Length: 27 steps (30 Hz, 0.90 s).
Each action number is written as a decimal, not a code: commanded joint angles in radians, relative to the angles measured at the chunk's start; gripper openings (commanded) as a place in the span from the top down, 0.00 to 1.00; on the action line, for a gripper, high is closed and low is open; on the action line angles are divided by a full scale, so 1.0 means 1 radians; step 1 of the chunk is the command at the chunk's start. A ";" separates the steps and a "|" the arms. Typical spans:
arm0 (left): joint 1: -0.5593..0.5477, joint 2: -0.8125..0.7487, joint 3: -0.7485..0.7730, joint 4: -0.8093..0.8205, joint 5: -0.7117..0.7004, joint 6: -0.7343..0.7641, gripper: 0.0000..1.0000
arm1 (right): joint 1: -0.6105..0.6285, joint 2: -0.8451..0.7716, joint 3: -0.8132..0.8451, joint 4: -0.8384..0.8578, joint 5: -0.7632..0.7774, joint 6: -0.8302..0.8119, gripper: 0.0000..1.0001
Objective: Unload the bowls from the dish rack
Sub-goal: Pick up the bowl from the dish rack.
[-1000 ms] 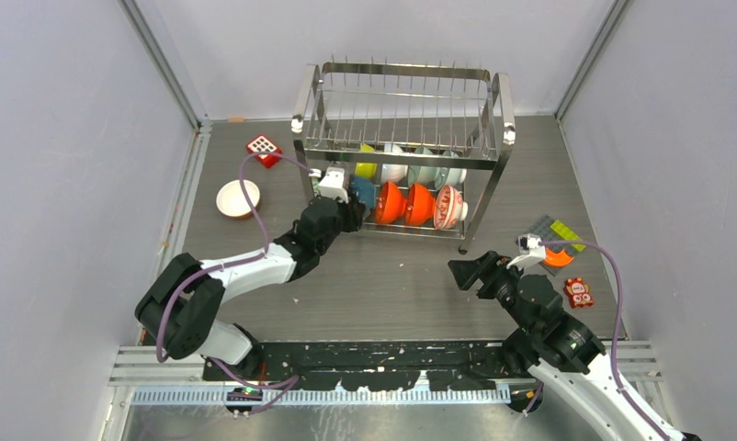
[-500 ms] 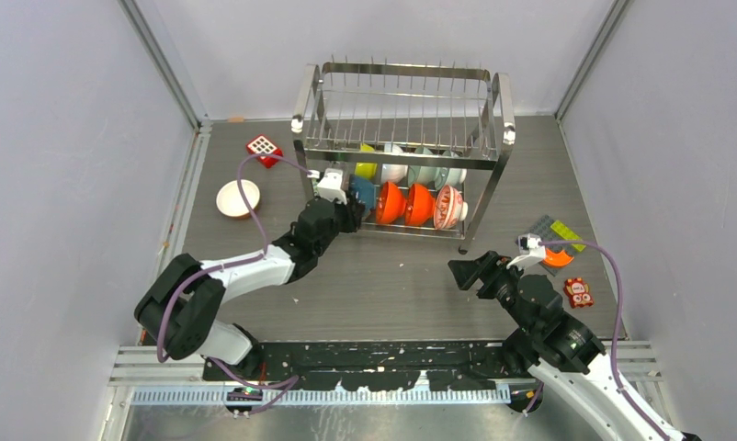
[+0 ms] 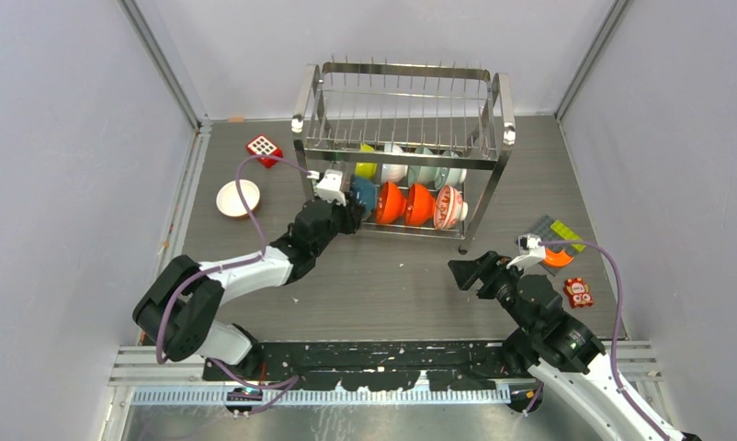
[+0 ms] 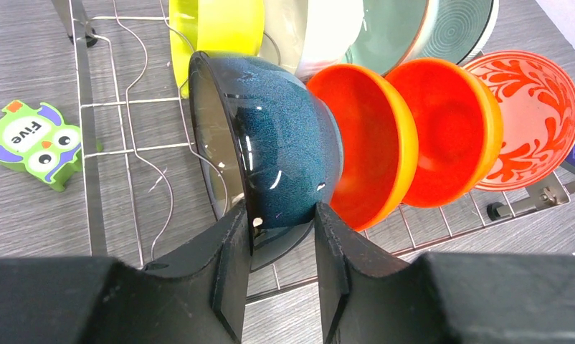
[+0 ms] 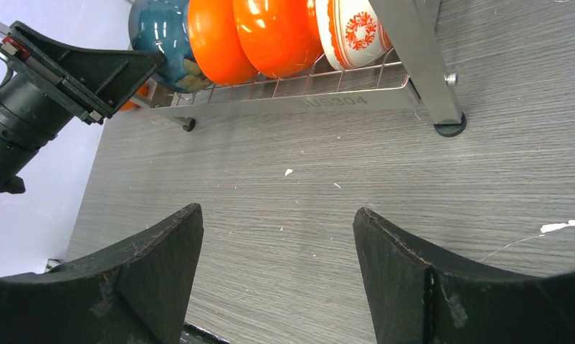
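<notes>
The dish rack stands at the back middle of the table. Its lower tier holds a dark blue bowl, two orange bowls and a red-and-white patterned bowl, all on edge. Behind them stand a lime-yellow bowl, a white one and pale teal ones. My left gripper is shut on the dark blue bowl at the row's left end, one finger inside the rim and one on the outer wall. My right gripper hovers open and empty over the table right of the rack.
A white bowl sits upright on the table left of the rack. A red block with white dots lies behind it. Flat toy bricks and a red piece lie at the right. A green owl toy lies beyond the rack wires.
My left jaws have closed slightly tighter on the dark blue bowl. Neither arm has visibly moved otherwise.
</notes>
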 commanded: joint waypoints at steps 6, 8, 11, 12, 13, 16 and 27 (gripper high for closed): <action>-0.012 -0.090 -0.025 0.193 0.060 -0.007 1.00 | 0.006 -0.009 -0.001 0.034 0.018 0.001 0.19; -0.012 -0.099 -0.030 0.203 0.061 -0.013 1.00 | 0.005 -0.010 0.000 0.034 0.019 0.001 0.19; -0.012 -0.109 -0.035 0.221 0.055 -0.014 1.00 | 0.006 -0.013 -0.001 0.032 0.018 0.002 0.19; -0.012 -0.113 -0.037 0.225 0.051 -0.012 1.00 | 0.006 -0.015 -0.001 0.030 0.019 0.003 0.19; -0.012 -0.119 -0.037 0.227 0.049 -0.010 1.00 | 0.005 -0.015 -0.001 0.029 0.019 0.003 0.19; -0.013 -0.131 -0.039 0.232 0.044 -0.005 1.00 | 0.005 -0.018 -0.001 0.028 0.020 0.004 0.19; 0.000 -0.134 -0.092 0.282 0.050 -0.075 1.00 | 0.006 -0.024 -0.001 0.026 0.024 0.005 0.19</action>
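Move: The blue bowl stands on edge at the left end of the rack's front row, its near edge between the left fingers; its middle lies roughly 5 cm ahead, 2 cm to the right and 2 cm below. The nearer orange bowl is about 4 cm ahead and 7 cm right, the second orange one 4 cm ahead and 13 cm right, the yellow bowl some 14 cm ahead and 2 cm right. From the right hand the blue bowl lies about 22 cm ahead and 21 cm left. The blue bowl, pinched by its near edge, is tugged at by the left hand, which draws back about 1 cm and then climbs roughly 4.5 cm, fastest near the end. The fingers come free of the bowl and shut fully, with nothing between them, while the wrist tips the fingertips up and rolls its left side down by some 10 degrees. ##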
